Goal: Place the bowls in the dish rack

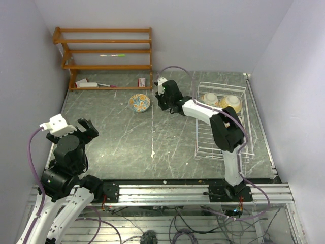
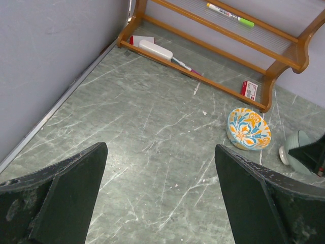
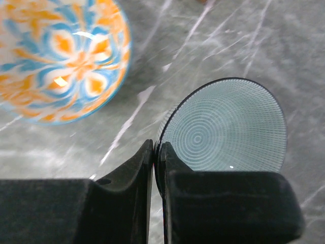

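My right gripper [image 3: 156, 147] is shut on the rim of the pale teal bowl [image 3: 223, 127], one finger inside and one outside. That bowl [image 2: 296, 151] shows at the right edge of the left wrist view. From above, the right gripper [image 1: 162, 99] covers it. A colourful painted bowl [image 1: 139, 102] [image 2: 248, 128] [image 3: 61, 56] sits upright on the table just left of it. The white wire dish rack [image 1: 218, 145] stands at the right, with two cream-bottomed bowls [image 1: 209, 98] [image 1: 231, 102] at its far end. My left gripper [image 1: 86, 129] [image 2: 160, 162] hangs open over bare table at the near left.
A wooden shelf unit [image 1: 104, 56] stands against the back wall, holding a marker [image 2: 229, 13], a white eraser [image 2: 156, 50] and a small red box [image 2: 250, 89]. Walls close in on the left, back and right.
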Controlling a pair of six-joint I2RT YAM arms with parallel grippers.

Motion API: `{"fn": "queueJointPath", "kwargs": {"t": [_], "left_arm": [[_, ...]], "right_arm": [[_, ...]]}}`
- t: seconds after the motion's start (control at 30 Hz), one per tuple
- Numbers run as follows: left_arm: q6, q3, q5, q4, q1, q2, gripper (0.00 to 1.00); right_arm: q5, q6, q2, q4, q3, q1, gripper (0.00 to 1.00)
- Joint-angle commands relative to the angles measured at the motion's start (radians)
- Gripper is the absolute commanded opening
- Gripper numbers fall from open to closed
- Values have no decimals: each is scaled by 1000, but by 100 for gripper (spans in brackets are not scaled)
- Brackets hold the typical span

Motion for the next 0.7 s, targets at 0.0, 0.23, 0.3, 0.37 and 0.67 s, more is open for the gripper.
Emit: {"fn": "queueJointPath", "kwargs": {"t": [0.0,0.23,0.3,0.37,0.67], "left_arm": [[-15,5,-17,1,7,-9,98],[-9,1,-15,10,7,-20,98],[-8,1,-12,13,7,-18,98],[-9,3,-7,12,7,-18,98],[-7,1,9,20,7,-29,98]], "right_arm": [[-190,133,-212,137,-123,-2,3],[-408,300,-506,284,-344,-51,1],[-447,341,-579,296,-397,-75,1],[-461,372,-659,294,-456,-115,1],[-672,497,-937,239,-674,-415,1]]}}
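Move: The right fingers already pinch the green bowl's rim. The dish rack's middle lies about 30 cm to this hand's right, 7 cm back and slightly lower; inside its far end sit the white-and-orange bowl, some 22 cm right and 3 cm ahead, and the yellow bowl, 32 cm right and 1 cm ahead. The blue-and-orange bowl stands on the table 11 cm left, 1 cm ahead. From the left hand, the rack is roughly 60 cm right, 20 cm ahead, well below. Keep the right fingers shut on the green bowl's rim and lift it steeply, about 19 cm, drawing back some 11 cm as you climb; then, as the rise levels off, swing some 12 cm right towards the dish rack. Roll the hand through the lift, its left side rising some 40 degrees. ##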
